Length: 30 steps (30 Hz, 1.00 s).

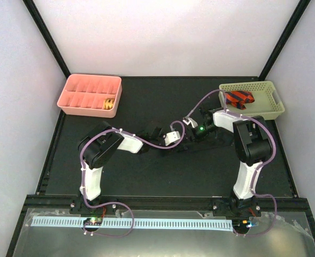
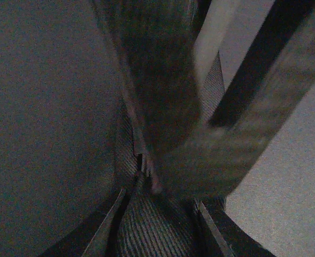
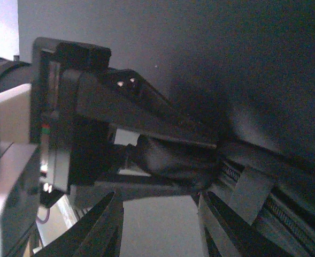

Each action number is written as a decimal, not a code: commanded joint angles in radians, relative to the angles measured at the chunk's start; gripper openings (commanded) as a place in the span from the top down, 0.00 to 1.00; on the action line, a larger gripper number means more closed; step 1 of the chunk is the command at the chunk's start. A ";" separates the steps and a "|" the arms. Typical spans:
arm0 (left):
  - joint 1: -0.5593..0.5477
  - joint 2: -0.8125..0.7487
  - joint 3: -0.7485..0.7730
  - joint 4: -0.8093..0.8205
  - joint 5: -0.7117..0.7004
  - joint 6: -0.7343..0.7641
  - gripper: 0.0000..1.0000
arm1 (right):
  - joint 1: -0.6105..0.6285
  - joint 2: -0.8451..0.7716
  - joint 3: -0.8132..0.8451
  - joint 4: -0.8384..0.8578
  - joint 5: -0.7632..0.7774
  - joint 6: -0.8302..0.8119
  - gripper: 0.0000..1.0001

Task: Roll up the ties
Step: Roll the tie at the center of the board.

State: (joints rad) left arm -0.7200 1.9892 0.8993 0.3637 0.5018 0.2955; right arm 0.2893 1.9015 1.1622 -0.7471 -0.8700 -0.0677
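Note:
My left gripper (image 2: 157, 214) is shut on the black tie (image 2: 146, 235), whose ribbed cloth fills the gap between the fingers; a strip of it runs up and away. The right wrist view shows a dark bundle of that tie (image 3: 168, 158) held in the left gripper's jaws. My right gripper (image 3: 160, 214) stands open just in front of it, with nothing between its fingers. In the top view both grippers, left (image 1: 178, 140) and right (image 1: 191, 126), meet at the table's middle. A red-and-black striped tie (image 1: 238, 99) lies in the cream basket (image 1: 269, 107). A yellow-orange coil (image 1: 110, 104) sits in the pink tray (image 1: 74, 93).
The pink tray with its compartments stands at the back left and the cream basket at the back right. The black table (image 1: 146, 176) is bordered by a black frame, with white walls behind. Purple cables (image 1: 146, 143) loop along both arms.

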 commanded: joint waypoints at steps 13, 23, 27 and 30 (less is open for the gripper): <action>-0.016 0.026 -0.013 -0.169 -0.071 0.014 0.67 | 0.066 0.084 -0.018 0.111 0.082 0.066 0.78; -0.015 0.027 -0.011 -0.167 -0.077 0.005 0.67 | 0.063 0.106 -0.018 0.070 0.147 0.017 0.98; -0.010 0.012 -0.023 -0.137 -0.076 -0.007 0.47 | 0.055 0.094 -0.039 0.080 0.176 0.010 0.98; -0.005 -0.015 -0.051 -0.084 -0.068 -0.012 0.35 | 0.050 0.095 -0.049 0.087 0.185 0.009 0.98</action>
State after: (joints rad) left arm -0.7288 1.9797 0.8982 0.3557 0.4816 0.2989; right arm 0.3363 1.9759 1.1492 -0.6662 -0.8017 -0.0406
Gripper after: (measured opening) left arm 0.607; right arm 0.034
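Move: The tie's rolled part lies about 2 cm to the left of the right gripper's hand point and some 4 cm below it; it is already between the left gripper's pads, right at the left hand point. From the right hand, the left gripper's fingertips are about 3 cm left and 4 cm down. The tie's flat tail runs off to the right, its middle some 9 cm right of the right hand, 1 cm back and 5 cm below. Keep the left gripper still with the tie's roll between its fingers while you lower the right gripper about 3.5 cm, easing 1 cm left, onto the tie beside the left fingertips. Shut the right fingers there from nearly half open, pinching the tie where the tail meets the roll; once they are closed, open the left fingers without moving that hand away. ##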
